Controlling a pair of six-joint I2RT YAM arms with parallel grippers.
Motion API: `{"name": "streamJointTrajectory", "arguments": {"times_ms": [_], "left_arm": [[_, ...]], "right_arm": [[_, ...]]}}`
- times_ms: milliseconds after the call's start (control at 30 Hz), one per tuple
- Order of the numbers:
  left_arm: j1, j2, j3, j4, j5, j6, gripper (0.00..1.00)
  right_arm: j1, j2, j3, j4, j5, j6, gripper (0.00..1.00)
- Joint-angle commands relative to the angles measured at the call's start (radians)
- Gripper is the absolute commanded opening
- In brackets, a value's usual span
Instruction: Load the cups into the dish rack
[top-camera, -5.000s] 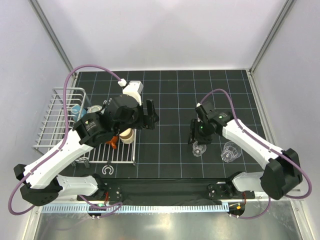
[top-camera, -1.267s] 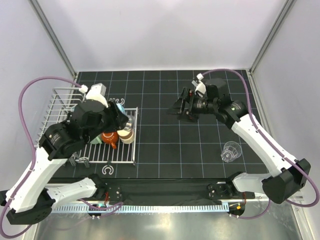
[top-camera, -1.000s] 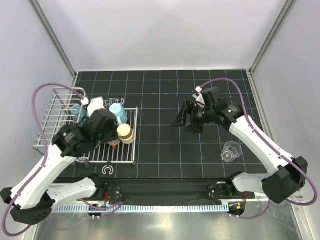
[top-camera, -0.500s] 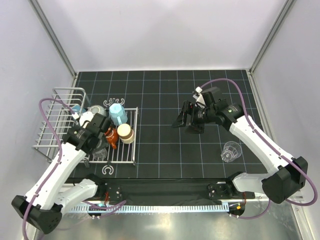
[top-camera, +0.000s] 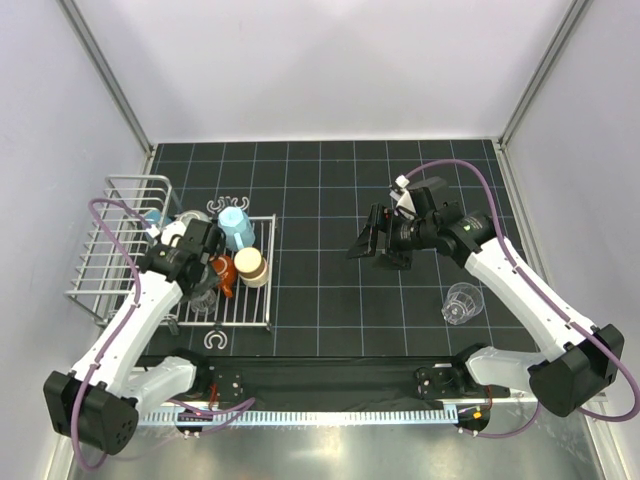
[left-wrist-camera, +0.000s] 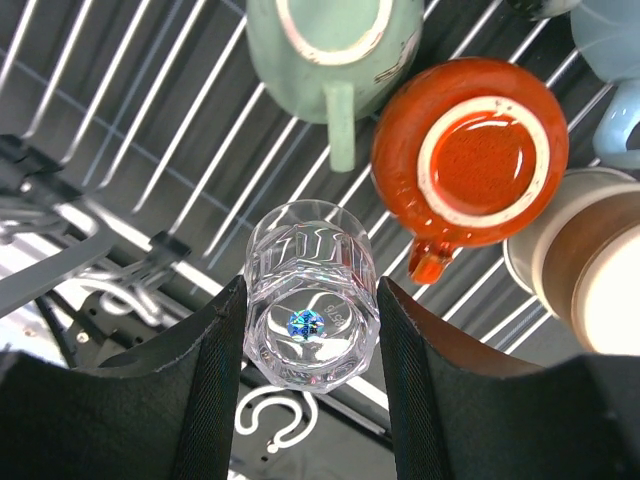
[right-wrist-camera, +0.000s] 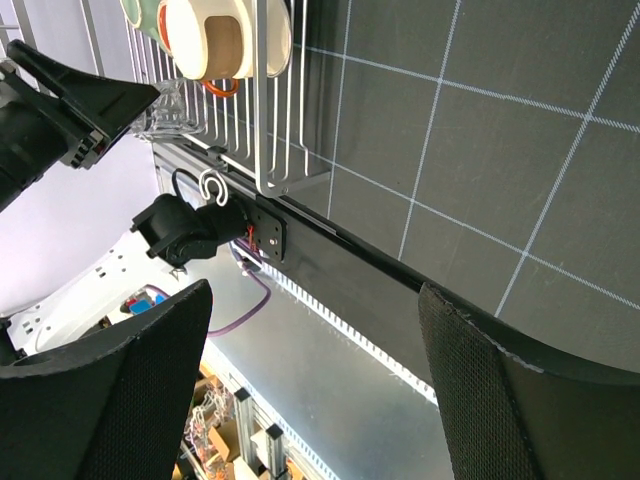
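My left gripper (left-wrist-camera: 310, 345) is shut on a clear cup (left-wrist-camera: 312, 300), one finger against each side and its base turned toward the camera. The clear cup (top-camera: 203, 298) hangs over the near edge of the dish rack's (top-camera: 110, 240) slatted part (left-wrist-camera: 150, 100); I cannot tell whether it rests on the wires. Upside down on the slats beside it are a mint green cup (left-wrist-camera: 335, 40), an orange cup (left-wrist-camera: 470, 160), a cream-and-brown cup (left-wrist-camera: 580, 270) and a light blue cup (top-camera: 233, 225). My right gripper (top-camera: 378, 250) is open and empty above mid-table. A second clear cup (top-camera: 460, 303) stands near right.
A steel cup (top-camera: 190, 220) sits at the slats' far end, and a blue cup (top-camera: 152, 218) is in the raised basket. A white wire scroll juts over the black grid mat from the front of the rack. Grey walls enclose the table.
My left arm has pulled back toward the near left, carrying the clear cup down to the rack's near edge. The right gripper has opened and risen.
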Motion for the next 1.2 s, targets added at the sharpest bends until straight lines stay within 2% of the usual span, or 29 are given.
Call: {"name": "streamJointTrajectory", "arguments": {"times_ms": [0,267,533,633,767,867,967,1033,1167], "left_arm": [[0.007,0.007,-0.015,0.097,-0.018,-0.005,0.00],[0.007,0.027,-0.069,0.166,-0.031,-0.028,0.03],[0.016,0.033,-0.095,0.152,-0.020,-0.059,0.23],[0.023,0.044,-0.090,0.126,-0.017,-0.074,0.37],[0.024,0.039,-0.075,0.117,0.015,-0.079,0.78],[0.023,0.023,-0.057,0.110,0.028,-0.086,0.94],[0.023,0.025,-0.028,0.070,0.032,-0.091,1.00],[0.023,0.027,-0.005,0.059,0.050,-0.080,1.00],[0.024,0.038,0.058,0.010,0.124,-0.040,1.00]], "right_arm": [[-0.001,-0.020,0.000,0.005,0.014,0.003,0.84],[-0.001,-0.018,-0.001,-0.007,0.022,-0.004,0.84],[-0.003,-0.017,-0.011,-0.009,0.031,-0.011,0.84],[-0.003,-0.012,-0.012,-0.012,0.036,-0.018,0.84],[-0.001,0.000,0.005,-0.059,0.080,-0.040,0.84],[-0.001,0.009,0.045,-0.137,0.154,-0.066,0.84],[-0.003,0.012,0.078,-0.192,0.220,-0.092,0.84],[-0.003,0.011,0.100,-0.240,0.263,-0.100,0.84],[-0.001,0.011,0.143,-0.375,0.489,-0.072,0.84]]}}
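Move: The left gripper holds a clear glass bottom-up over its free rack spot, about 1 cm ahead and 5 cm below. From the gripper, the orange mug is about 8 cm ahead and 4 cm right, the green mug 8 cm ahead and 5 cm left, and the cream cup 7 cm ahead and 11 cm right, all some 5 cm lower. From the right gripper, the last glass is roughly 21 cm right, 4 cm back and 17 cm below. Lower the left gripper about 3 cm, easing 1 cm forward, to set the held glass bottom-up on the rack bars in front of the orange and green mugs. Then open the fingers wide to let go and start lifting, about 2 cm up and 1 cm right. Late on, swing the open, empty right gripper 5 cm right and 2 cm down towards the last glass. ##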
